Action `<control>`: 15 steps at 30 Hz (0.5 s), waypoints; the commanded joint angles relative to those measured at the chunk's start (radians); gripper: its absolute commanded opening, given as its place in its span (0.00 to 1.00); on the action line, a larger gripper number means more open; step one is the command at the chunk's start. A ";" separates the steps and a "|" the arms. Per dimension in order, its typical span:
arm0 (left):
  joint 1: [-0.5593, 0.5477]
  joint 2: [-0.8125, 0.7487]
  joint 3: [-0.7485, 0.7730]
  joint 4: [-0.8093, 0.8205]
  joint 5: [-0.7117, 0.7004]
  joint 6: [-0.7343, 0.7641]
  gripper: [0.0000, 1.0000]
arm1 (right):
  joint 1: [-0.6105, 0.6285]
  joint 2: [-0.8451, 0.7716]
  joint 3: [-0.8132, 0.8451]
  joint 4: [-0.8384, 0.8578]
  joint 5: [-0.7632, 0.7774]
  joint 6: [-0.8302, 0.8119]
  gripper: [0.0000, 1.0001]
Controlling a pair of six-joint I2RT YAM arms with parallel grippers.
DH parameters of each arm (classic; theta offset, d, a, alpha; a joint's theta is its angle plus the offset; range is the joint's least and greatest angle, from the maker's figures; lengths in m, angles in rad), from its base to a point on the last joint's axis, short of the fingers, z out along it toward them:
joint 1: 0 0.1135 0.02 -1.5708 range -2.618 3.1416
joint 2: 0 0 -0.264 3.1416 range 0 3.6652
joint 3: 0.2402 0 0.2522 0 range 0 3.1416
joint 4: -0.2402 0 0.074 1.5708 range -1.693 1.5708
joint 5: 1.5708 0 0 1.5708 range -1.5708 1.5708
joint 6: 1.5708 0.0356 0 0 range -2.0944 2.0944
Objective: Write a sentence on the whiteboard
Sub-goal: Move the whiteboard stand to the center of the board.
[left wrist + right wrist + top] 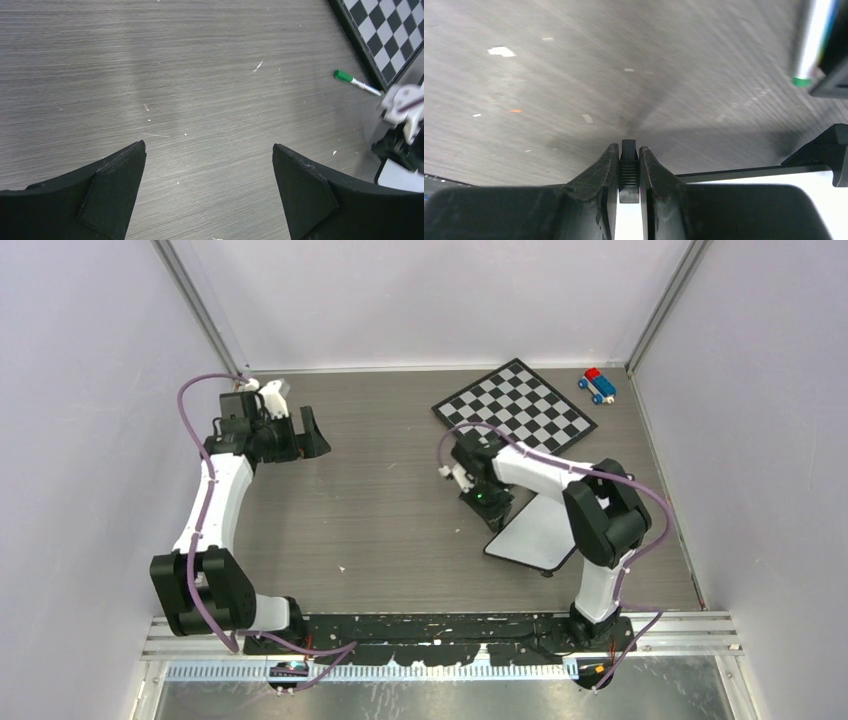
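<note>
The whiteboard (538,536) lies right of the table's middle, its visible face plain white; the sentence is out of view. My right gripper (490,502) is at the board's left edge. The right wrist view shows this gripper (629,147) shut on a small black ribbed tab at the whiteboard's (836,210) edge. A green-capped marker (357,82) lies on the table beside the chessboard, and shows blurred as the marker (818,37) at the upper right. My left gripper (313,432) is far off at the left. Its jaws (209,147) stand wide open over bare table.
A black-and-white chessboard (515,405) lies at the back, just behind the right gripper; the chessboard's corner (390,35) also shows in the left wrist view. A small red-and-blue toy car (597,385) sits at the back right. Pale lavender walls enclose the table.
</note>
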 commanded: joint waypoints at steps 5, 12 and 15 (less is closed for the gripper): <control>0.116 0.001 0.062 -0.001 0.086 -0.061 1.00 | 0.218 0.010 0.082 -0.055 0.066 0.026 0.00; 0.184 0.001 0.075 -0.004 0.121 -0.091 1.00 | 0.369 0.118 0.196 -0.080 0.105 -0.009 0.00; 0.211 0.011 0.083 -0.005 0.127 -0.102 1.00 | 0.420 0.176 0.284 -0.093 0.124 -0.042 0.00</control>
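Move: The whiteboard stand is already in the right hand, gripped at its left edge; its middle lies about 9 cm to that hand's right, level fore and aft. The bare middle of the table is roughly 11 cm left and 5 cm ahead. The green marker lies about 11 cm ahead and 4 cm left, the chessboard some 26 cm ahead and 3 cm right, all a few centimetres below. From the left hand, the table's middle is about 25 cm right, 5 cm back and 18 cm lower. The whiteboard stand, still pinched at its left edge by the right hand, is carried leftward about 9 cm and back towards the base about 5 cm at nearly constant height, while the wrist turns some 20 degrees counter-clockwise. The empty left hand, fingers wide open, draws about 5 cm to its left and slightly up, away from the incoming stand. ##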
